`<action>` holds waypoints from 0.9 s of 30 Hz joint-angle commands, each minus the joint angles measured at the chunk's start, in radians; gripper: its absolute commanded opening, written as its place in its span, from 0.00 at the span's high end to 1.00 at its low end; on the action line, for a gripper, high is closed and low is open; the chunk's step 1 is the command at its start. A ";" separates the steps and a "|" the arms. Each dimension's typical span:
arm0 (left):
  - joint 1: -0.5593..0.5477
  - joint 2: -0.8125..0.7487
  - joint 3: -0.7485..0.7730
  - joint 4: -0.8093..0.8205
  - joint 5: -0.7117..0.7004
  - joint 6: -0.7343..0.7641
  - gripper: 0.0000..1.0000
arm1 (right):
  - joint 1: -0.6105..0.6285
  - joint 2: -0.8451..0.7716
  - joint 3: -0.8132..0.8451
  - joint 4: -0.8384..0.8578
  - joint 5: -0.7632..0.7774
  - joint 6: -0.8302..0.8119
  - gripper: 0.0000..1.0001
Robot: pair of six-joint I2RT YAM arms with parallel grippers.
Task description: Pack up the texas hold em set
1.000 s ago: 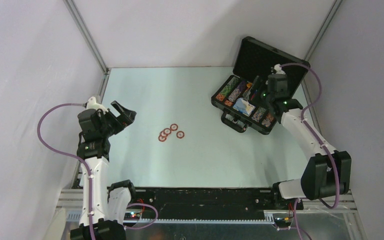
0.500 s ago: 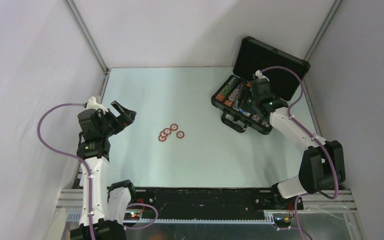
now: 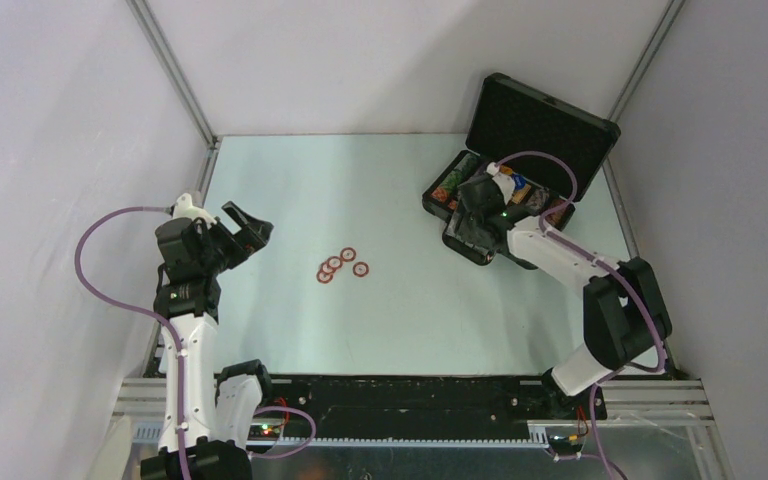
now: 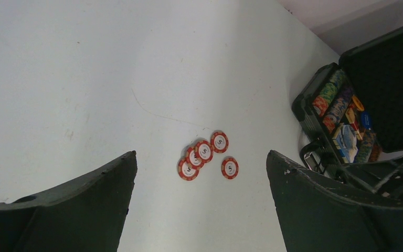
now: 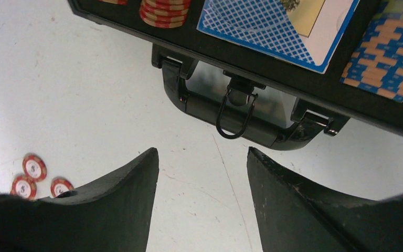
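Observation:
The black case (image 3: 480, 252) stands open at the back right, its foam-lined lid (image 3: 545, 125) upright, with chip rows (image 4: 329, 100) and a blue-patterned card box (image 5: 273, 26) inside. Several small red-white chips (image 3: 342, 265) lie loose on the table near its middle, also seen as chips (image 4: 207, 152) in the left wrist view and chips (image 5: 34, 176) at the right wrist view's left edge. My right gripper (image 3: 467, 232) hovers over the case's front edge, open and empty; in its own view the gripper (image 5: 202, 152) faces bare table just short of the case handle (image 5: 236, 113). Well left of the chips, my left gripper (image 3: 245, 230) (image 4: 200, 156) is wide open and empty.
White walls with metal corner posts (image 3: 175, 75) close the table (image 3: 290, 180) on three sides. The case sits close to the right wall. The arm bases and a black rail (image 3: 400, 395) run along the near edge.
My right arm has swung left and towards me, from over the case's inside to its front handle edge. The left arm and the loose chips have not moved.

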 commanded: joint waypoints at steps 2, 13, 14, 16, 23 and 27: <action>0.007 -0.001 -0.015 0.035 0.045 -0.020 0.03 | 0.035 0.068 0.016 -0.015 0.161 0.159 0.33; 0.007 -0.001 -0.017 0.041 0.056 -0.025 0.03 | 0.037 0.173 0.016 0.028 0.252 0.251 0.32; 0.007 -0.001 -0.017 0.041 0.057 -0.025 0.03 | 0.038 0.186 0.015 0.034 0.258 0.252 0.32; 0.007 -0.001 -0.018 0.042 0.058 -0.024 0.03 | 0.039 0.206 0.015 0.052 0.270 0.252 0.32; 0.006 0.000 -0.018 0.043 0.057 -0.024 0.03 | 0.031 0.279 0.052 0.022 0.333 0.244 0.32; 0.007 0.000 -0.018 0.043 0.057 -0.024 0.03 | 0.023 0.314 0.069 0.017 0.329 0.227 0.32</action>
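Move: The case handle, with its front latch, lies just ahead of my open right hand: about 2 cm farther out, 2 cm to the right and 8 cm below. The blue card pack inside the case is some 10 cm ahead and 6 cm to the right; the red chip stack is roughly 11 cm ahead and 2 cm to the left. From my left hand, that handle is about 8 cm ahead and 53 cm to the right, well below. I sink my right hand some 8 cm towards the handle and latch at the case's front edge, easing a little forward and right as I go down. On the way I turn the wrist clockwise by about 15 degrees, squaring my fingers to that edge, and keep them open with the latch between them; whether they touch can't be seen. ##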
